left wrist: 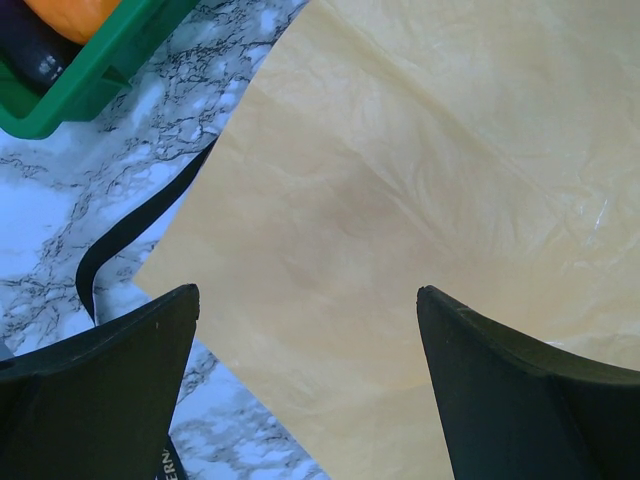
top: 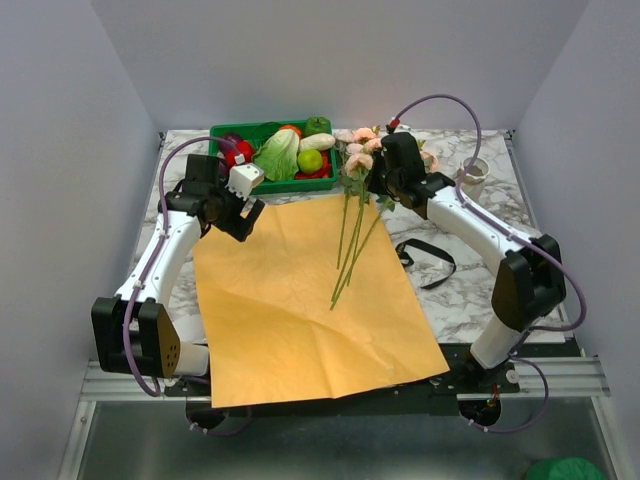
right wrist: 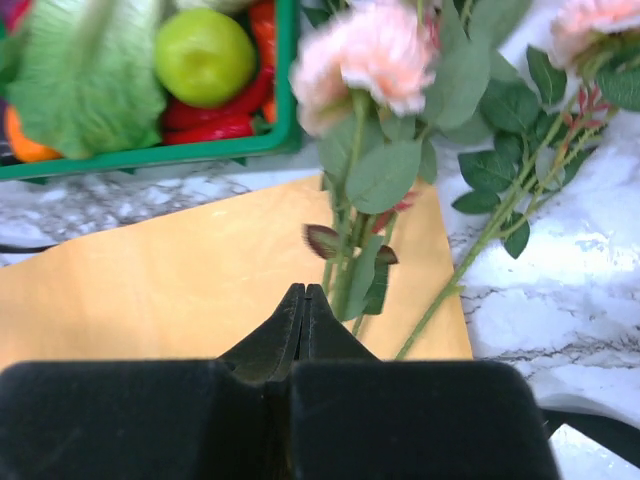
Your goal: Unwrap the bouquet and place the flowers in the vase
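The orange paper sheet (top: 300, 300) lies spread flat on the marble table. Several peach-pink flowers (top: 360, 150) rest at its far right corner, their green stems (top: 350, 250) lying across the paper. My right gripper (top: 378, 185) hangs over the stems just below the blooms. In the right wrist view it (right wrist: 305, 292) is shut, a stem (right wrist: 345, 270) passing just right of the tips and nothing seen between the fingers. My left gripper (top: 243, 222) (left wrist: 308, 295) is open over the paper's far left corner (left wrist: 400, 180). The black ribbon (top: 430, 262) lies loose to the right. The vase (top: 473, 178) stands at the far right.
A green tray (top: 225, 130) of plastic vegetables sits at the back, left of the blooms, and shows in both wrist views (right wrist: 150, 160) (left wrist: 90, 75). A black strip (left wrist: 130, 230) runs under the paper's left corner. More roses (right wrist: 600, 25) lie on bare marble to the right.
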Robot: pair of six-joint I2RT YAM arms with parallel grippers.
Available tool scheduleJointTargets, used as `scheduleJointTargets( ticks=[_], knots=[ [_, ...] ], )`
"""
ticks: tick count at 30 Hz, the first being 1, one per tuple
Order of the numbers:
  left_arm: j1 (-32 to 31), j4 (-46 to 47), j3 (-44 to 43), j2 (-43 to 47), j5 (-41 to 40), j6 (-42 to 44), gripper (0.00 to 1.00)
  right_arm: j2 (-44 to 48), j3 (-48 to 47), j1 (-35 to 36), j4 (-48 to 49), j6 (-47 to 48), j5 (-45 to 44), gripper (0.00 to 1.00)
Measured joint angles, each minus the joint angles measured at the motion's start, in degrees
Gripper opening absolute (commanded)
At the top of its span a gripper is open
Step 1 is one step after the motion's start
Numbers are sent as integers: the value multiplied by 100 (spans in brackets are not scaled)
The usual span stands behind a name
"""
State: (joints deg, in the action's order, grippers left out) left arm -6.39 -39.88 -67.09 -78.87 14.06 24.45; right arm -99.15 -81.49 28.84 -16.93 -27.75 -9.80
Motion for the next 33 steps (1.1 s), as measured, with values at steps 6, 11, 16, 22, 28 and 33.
scheduleJointTargets(
  ticks=[6, 11, 16, 22, 28, 33],
  knots=[
    [0, 4, 96, 144, -11, 0, 99, 981, 785, 146, 684, 391, 2, 1],
    [0, 7, 103, 151, -11, -2, 99, 1241, 789, 153, 713, 654, -20, 24],
    [0, 15, 105, 151, -11, -2, 99, 774, 487, 153, 299, 579, 46, 47],
    [0, 74, 203, 151, -11, 0, 99, 249, 997, 155, -236, 293, 350, 51],
    [0, 96, 229, 151, -11, 0, 99, 81, 1353, 177, -608, 111, 505, 50],
    [0, 105, 229, 151, -11, 0, 99, -275, 1287, 186, -632, 70, 498, 46]
  ],
)
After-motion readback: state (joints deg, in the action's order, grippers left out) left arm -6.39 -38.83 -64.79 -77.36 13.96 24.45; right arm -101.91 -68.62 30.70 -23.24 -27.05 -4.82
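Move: The bare part of the rightmost flower stem lies on the paper about 8 cm back from the right hand, 1 cm to its right and 16 cm below. The rose heads lie some 12 cm ahead and 1 cm right; the vase stands level with the hand, 20 cm to its right; the black ribbon lies 13 cm back and 13 cm right. From the left hand that stem is about 23 cm right, 2 cm back and 14 cm below. The right fingertips, shut on a leafy rose stem, first carry it up about 6 cm and slightly back, then open to about half and let it go. The hand then sinks some 18 cm and draws back another 6, tipping its fingers about 30 degrees steeper, down to the rightmost stem on the paper, which it ends astride with open fingers. ##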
